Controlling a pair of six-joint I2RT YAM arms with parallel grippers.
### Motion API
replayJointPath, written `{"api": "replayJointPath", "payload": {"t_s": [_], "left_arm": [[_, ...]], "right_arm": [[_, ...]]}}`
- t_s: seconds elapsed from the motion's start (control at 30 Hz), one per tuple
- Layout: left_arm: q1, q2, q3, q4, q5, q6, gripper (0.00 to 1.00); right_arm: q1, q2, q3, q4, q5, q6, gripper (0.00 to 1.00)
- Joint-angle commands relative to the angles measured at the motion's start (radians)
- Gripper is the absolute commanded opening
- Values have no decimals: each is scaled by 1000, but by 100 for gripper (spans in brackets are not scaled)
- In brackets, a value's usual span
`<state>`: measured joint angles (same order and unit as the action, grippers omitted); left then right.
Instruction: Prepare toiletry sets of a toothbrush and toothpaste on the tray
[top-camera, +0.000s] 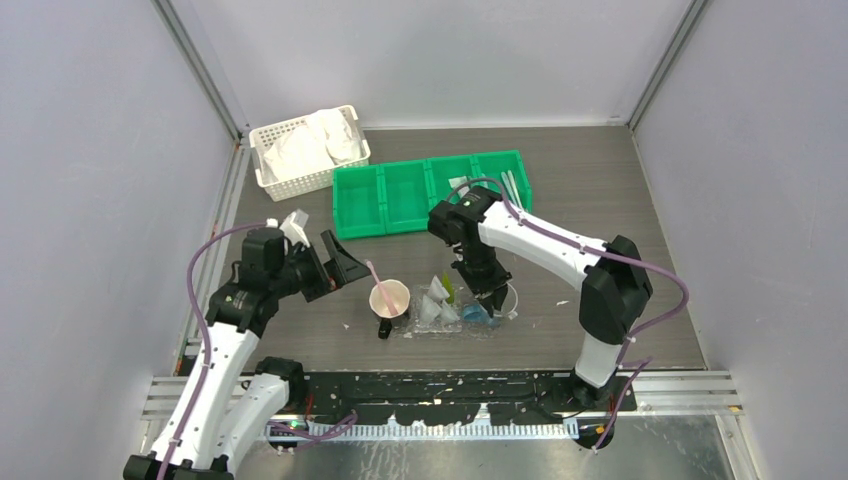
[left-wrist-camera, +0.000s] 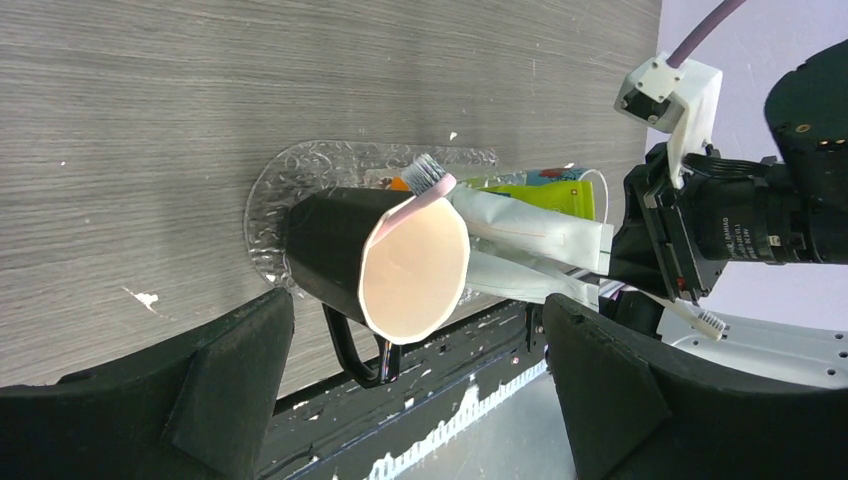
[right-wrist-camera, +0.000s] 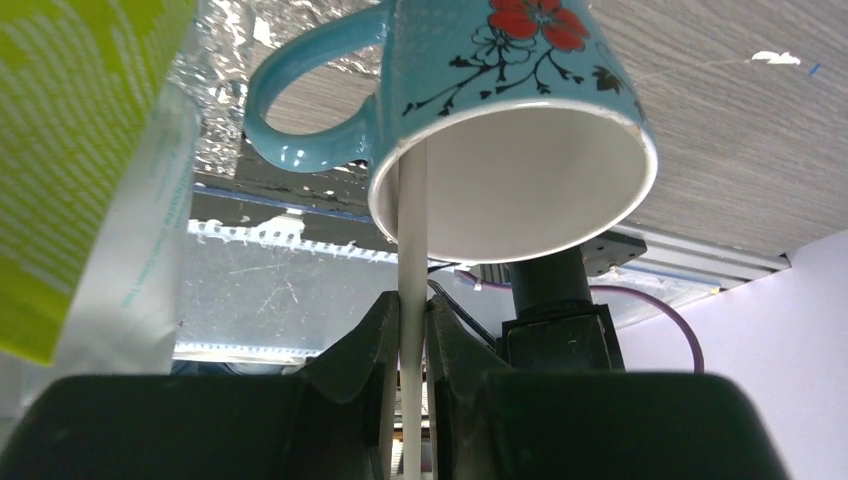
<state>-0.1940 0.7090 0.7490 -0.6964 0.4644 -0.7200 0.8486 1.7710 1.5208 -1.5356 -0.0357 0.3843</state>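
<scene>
A clear tray (top-camera: 408, 330) lies near the table's front edge. On its left end stands a black mug (top-camera: 389, 300) with a pink toothbrush (left-wrist-camera: 430, 186) leaning in it. White toothpaste tubes (left-wrist-camera: 530, 236) and a yellow-green one (left-wrist-camera: 552, 197) sit mid-tray. At the right end is a teal flowered mug (right-wrist-camera: 500, 100). My right gripper (right-wrist-camera: 411, 300) hangs just above it, shut on a white toothbrush (right-wrist-camera: 411, 230) whose far end dips into that mug. My left gripper (left-wrist-camera: 415, 390) is open and holds nothing, left of the black mug.
A green four-compartment bin (top-camera: 430, 190) stands behind the tray, with more slim items (top-camera: 511, 185) in its right compartment. A white lattice basket (top-camera: 305, 150) with white contents sits at the back left. Grey walls close in both sides.
</scene>
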Motion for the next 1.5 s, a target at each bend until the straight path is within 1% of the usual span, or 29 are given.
{"api": "replayJointPath", "payload": {"t_s": [0.0,0.07,0.13,0.2,0.23,0.3,0.33,0.37,0.4,0.47,0.53,0.67,0.73,0.8,0.87,0.93,0.97,1.0,1.07,1.17,1.2,1.27,1.33,1.47], "left_arm": [[7,7,-3,41,7,25,95],[7,11,-5,44,5,25,95],[7,16,-7,45,4,27,95],[7,19,-7,45,2,27,95],[7,21,-7,46,2,29,95],[7,25,-7,47,0,30,95],[7,27,-5,47,-1,30,95],[7,29,-4,48,-2,29,95],[7,31,-3,49,-1,29,95],[8,33,3,47,-6,30,95],[8,33,10,41,-10,31,95],[7,28,37,3,-35,44,95],[8,23,56,-17,-49,48,95],[8,9,80,-32,-57,49,95],[8,-18,108,-41,-69,43,96],[7,-48,145,-59,-83,42,98],[7,-62,170,-78,-93,46,99],[7,-74,192,-100,-107,48,100],[7,-95,229,-143,-114,57,100],[7,-155,238,-195,-116,51,100],[7,-180,225,-201,-114,40,100],[8,-244,177,-205,-112,4,100],[7,-311,118,-222,-113,-34,100],[7,-427,15,-288,-129,-82,100]], "right_arm": [[-9,3,68,-6,2,-24,2],[-14,7,80,-6,8,-26,4],[-20,8,87,-4,16,-25,14],[-28,3,87,-2,22,-27,15],[-31,-1,86,-1,26,-28,21],[-36,-10,83,0,30,-27,27],[-41,-18,80,1,31,-27,36],[-46,-22,79,2,31,-27,50],[-50,-26,81,3,31,-28,54],[-60,-37,98,5,81,-27,65],[-73,-45,126,2,84,-27,66],[-90,-87,269,6,164,-21,66],[-105,-148,326,68,222,-8,66],[-166,-228,344,140,251,22,67],[-232,-353,258,289,248,50,69],[-312,-518,107,441,234,90,76],[-352,-587,28,508,205,107,78],[-392,-645,-56,562,176,123,83],[-438,-746,-214,646,114,137,85],[-449,-846,-413,714,52,142,85],[-450,-872,-461,722,20,146,85],[-450,-939,-556,753,5,166,85],[-451,-1011,-631,771,4,197,85],[-449,-1142,-720,779,-16,225,84]]}}
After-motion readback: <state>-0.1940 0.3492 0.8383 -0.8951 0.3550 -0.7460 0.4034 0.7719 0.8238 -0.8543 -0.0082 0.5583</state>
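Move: The right hand points down over the blue mug, pinching a toothbrush whose handle already reaches inside; the mug's middle is about 3 cm ahead, 2 cm to the right and 8 cm below. The green toothpaste lies some 8 cm left and 3 cm ahead, about 4 cm lower; the black mug is about 20 cm left and 2 cm ahead, 8 cm lower. From the left hand, the blue mug lies roughly 28 cm right, 5 cm back and 13 cm below. After edging forward 2 cm, the right fingers open and let go of the toothbrush in the blue mug. The hand then lifts off forward and up some 16 cm, swings right and sinks back, ending about 8 cm right and 5 cm forward, tilted up from pointing down by some 60 degrees. The empty, open left hand rises away from the black mug, backs off about 5 cm and starts sinking. ##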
